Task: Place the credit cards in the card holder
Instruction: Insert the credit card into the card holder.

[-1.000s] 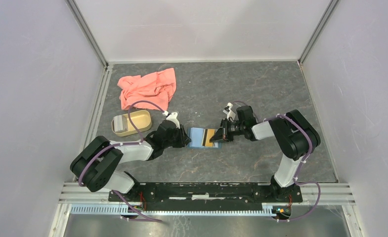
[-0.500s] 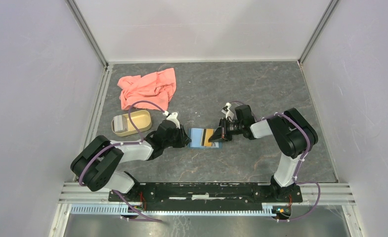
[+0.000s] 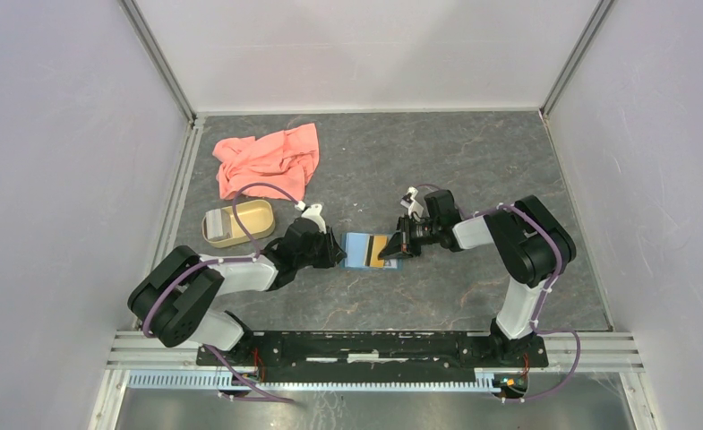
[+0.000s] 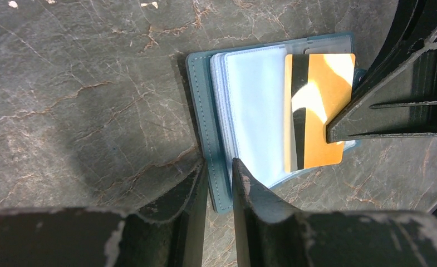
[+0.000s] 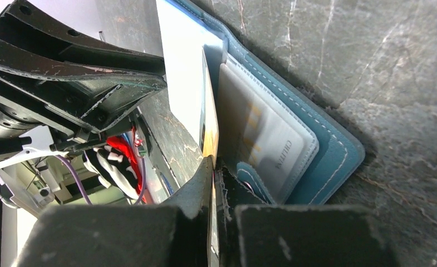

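The teal card holder [image 3: 358, 251] lies open on the table between the two arms, its pale blue sleeves [image 4: 255, 105] facing up. My left gripper [image 4: 220, 179] is shut on its left cover edge [image 4: 205, 117], which sits between the two fingers. A gold-yellow credit card [image 4: 320, 111] with a dark stripe lies over the holder's right half. My right gripper [image 5: 215, 167] is shut on this card [image 5: 209, 130], seen edge-on there, beside the holder's clear pocket [image 5: 271, 147] and teal cover [image 5: 333, 150]. In the top view the right gripper [image 3: 394, 246] is at the holder's right edge. Another, pale card is in the clear pocket.
A salmon-pink cloth [image 3: 267, 159] lies crumpled at the back left. A tan oval dish [image 3: 240, 221] stands behind the left arm. Grey walls close the table at left, back and right.
The right gripper has edged slightly left with the gold card over the holder. The left gripper has stayed on the cover edge.
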Motion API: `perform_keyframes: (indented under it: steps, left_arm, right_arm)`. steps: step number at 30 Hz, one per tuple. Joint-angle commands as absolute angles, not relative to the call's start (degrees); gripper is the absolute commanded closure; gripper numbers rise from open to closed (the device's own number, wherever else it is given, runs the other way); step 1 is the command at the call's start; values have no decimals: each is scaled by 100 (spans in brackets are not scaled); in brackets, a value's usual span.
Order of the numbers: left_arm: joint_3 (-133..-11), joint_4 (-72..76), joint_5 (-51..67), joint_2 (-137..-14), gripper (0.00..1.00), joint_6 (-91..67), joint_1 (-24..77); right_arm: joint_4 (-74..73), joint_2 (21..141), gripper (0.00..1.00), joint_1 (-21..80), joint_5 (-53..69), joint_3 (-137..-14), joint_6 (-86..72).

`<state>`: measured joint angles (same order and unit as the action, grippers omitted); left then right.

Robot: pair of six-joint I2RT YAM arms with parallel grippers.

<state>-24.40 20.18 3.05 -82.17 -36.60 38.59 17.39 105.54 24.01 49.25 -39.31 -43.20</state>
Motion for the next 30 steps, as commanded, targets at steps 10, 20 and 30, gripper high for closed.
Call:
perform_keyframes:
  steps: [10,20,30]
  left_arm:
    - [-2479,1896,456,-8215,70,-3671,3867]
    - [-2435,2010,563,-8211,70,-3691,3867]
    - [-2392,2005,521,-8109,69,-3740,3867]
  right_arm:
    - [1550,10616,95,2500,4930,-4072,-4390]
    - [1174,10916,90,2597,4972,-4489,-4100]
    - [662,10986,65,2637,4903,-4912,-3301]
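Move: The right fingers are shut on the trailing edge of the orange credit card, whose middle lies about 1 cm to their left and 2 cm ahead. The light-blue sleeve it is headed into is centred some 5 cm left, 1 cm ahead and slightly lower. The filled clear pocket lies roughly 2 cm right, 1 cm ahead and 2 cm below. From the left hand the sleeve is about 5 cm right and 2 cm ahead. Slide the orange card left into the light-blue sleeve with the right hand: hold nearly still at first, then push about 2 cm left, easing slightly forward and turning some 5 degrees counter-clockwise. Open the right fingers over the last part to let go of the card's edge. Keep the left fingertips in place at the card holder's left edge, steadying it. ##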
